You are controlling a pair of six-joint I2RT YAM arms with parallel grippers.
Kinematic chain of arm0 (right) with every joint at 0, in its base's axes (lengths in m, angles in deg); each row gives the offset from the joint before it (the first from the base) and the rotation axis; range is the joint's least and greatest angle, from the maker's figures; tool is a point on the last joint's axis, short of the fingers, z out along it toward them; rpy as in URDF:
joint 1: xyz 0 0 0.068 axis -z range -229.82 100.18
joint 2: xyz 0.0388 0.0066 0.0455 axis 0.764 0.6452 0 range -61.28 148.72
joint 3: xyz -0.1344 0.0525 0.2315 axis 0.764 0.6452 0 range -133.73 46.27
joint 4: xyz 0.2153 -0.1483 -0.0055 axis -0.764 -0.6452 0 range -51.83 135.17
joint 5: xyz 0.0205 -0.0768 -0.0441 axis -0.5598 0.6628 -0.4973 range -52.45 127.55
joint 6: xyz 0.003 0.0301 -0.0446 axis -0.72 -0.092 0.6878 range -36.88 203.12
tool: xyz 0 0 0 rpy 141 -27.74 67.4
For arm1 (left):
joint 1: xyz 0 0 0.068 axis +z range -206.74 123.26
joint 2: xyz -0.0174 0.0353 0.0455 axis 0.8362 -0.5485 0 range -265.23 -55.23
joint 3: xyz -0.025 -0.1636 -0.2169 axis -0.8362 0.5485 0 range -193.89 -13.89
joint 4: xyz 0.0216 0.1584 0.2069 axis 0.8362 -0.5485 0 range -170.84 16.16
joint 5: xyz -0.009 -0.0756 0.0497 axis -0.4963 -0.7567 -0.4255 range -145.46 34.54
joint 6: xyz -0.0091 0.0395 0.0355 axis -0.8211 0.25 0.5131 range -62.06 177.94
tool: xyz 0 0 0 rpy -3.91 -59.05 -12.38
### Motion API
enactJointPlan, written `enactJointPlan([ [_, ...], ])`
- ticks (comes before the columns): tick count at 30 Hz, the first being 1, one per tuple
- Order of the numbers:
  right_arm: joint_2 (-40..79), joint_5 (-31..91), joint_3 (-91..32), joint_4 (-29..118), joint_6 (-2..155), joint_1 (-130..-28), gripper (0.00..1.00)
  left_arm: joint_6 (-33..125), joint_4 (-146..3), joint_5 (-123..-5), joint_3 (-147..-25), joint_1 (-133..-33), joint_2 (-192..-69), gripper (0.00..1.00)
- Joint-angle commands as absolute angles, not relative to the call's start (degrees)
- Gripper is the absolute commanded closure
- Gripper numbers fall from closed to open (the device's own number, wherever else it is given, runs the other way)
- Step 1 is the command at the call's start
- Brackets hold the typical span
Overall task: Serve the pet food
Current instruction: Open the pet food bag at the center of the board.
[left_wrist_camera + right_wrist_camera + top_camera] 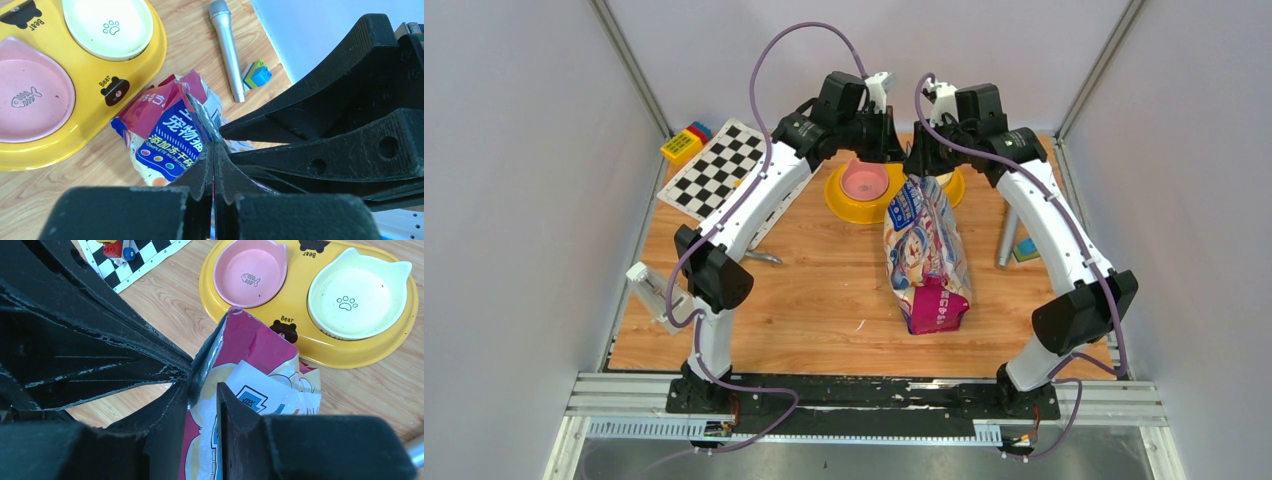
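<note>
The pet food is hidden inside its glossy blue-and-pink bag, which is held upright by its top edge in front of the yellow double-bowl feeder. My left gripper is shut on the bag's top edge, the film pinched between its fingers. My right gripper meets it from the other side. Its jaws stand a little apart astride the bag's silver-lined edge, the left finger touching it. In the top view both grippers sit tip to tip above the bag's top.
The feeder holds a pink bowl and a cream bowl. A silver microphone and small blocks lie to the right of the bag. A checkerboard with toy blocks lies back left. A pale grey object sits at the left edge.
</note>
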State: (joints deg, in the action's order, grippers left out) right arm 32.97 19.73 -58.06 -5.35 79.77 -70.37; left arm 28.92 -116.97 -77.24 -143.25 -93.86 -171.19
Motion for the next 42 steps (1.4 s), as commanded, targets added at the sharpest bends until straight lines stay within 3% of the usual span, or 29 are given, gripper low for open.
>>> enactJointPlan([
  [1,33.60,22.64,-60.04,-5.59,79.20,-70.69,0.72,29.34,-116.70,-79.68,-143.69,-94.60,-168.04,1.00],
  [7,35.08,28.07,-61.05,-6.51,80.42,-72.78,1.00,29.29,-116.73,-79.51,-143.68,-94.60,-168.07,1.00],
  [17,32.19,54.54,-57.84,1.92,93.27,-76.25,1.00,29.55,-117.42,-77.80,-143.85,-94.60,-167.99,1.00],
  [22,30.99,57.32,-55.61,4.73,96.38,-76.44,1.00,29.39,-117.35,-77.74,-143.88,-94.58,-167.90,1.00],
  [27,29.32,52.77,-54.94,4.54,94.46,-76.76,1.00,29.45,-116.68,-78.91,-143.99,-94.62,-167.89,1.00],
  [29,28.50,49.72,-54.79,4.14,92.61,-76.74,1.00,29.43,-116.17,-79.58,-144.56,-94.56,-168.12,0.94],
  [31,28.00,47.97,-54.76,3.58,91.18,-76.71,1.00,29.52,-115.82,-80.18,-145.22,-94.57,-168.62,0.81],
  [33,28.11,46.61,-55.23,2.40,89.98,-76.72,1.00,29.36,-114.91,-81.96,-145.73,-94.55,-169.20,0.61],
  [35,28.09,45.53,-55.18,1.69,89.16,-76.58,1.00,29.04,-113.62,-84.12,-146.32,-94.56,-170.00,0.46],
  [37,27.97,44.12,-54.94,1.06,88.18,-76.26,1.00,28.80,-112.76,-85.58,-147.18,-94.58,-171.11,0.39],
  [42,27.50,38.97,-54.25,-0.01,85.26,-74.28,1.00,29.00,-112.07,-87.86,-148.62,-94.60,-173.56,0.35],
])
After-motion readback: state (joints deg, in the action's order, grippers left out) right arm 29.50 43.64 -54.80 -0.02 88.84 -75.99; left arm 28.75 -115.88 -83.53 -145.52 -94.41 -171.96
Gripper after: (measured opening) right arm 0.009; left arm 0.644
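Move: My left hand still pinches the pet food bag's top seal. My right fingers, partly open, are around the seal right beside them, with the gripped spot about 1 cm ahead and 1 cm left. From my right hand the bag body's middle hangs some 12 cm back, 2 cm right and 14 cm lower. The pink bowl is about 11 cm ahead and 10 cm left, the white bowl 14 cm ahead and 5 cm right, both roughly 25 cm down. I shut my right fingers on the seal beside my left grip, then sweep them about 5 cm to the right and forward, away from my left hand, the wrist swinging some 30 degrees so they point more straight ahead. I ease back and a little up, still pinching. Meanwhile my left hand holds, then opens wide, lets go and draws off about 2 cm up, back and to the right. ##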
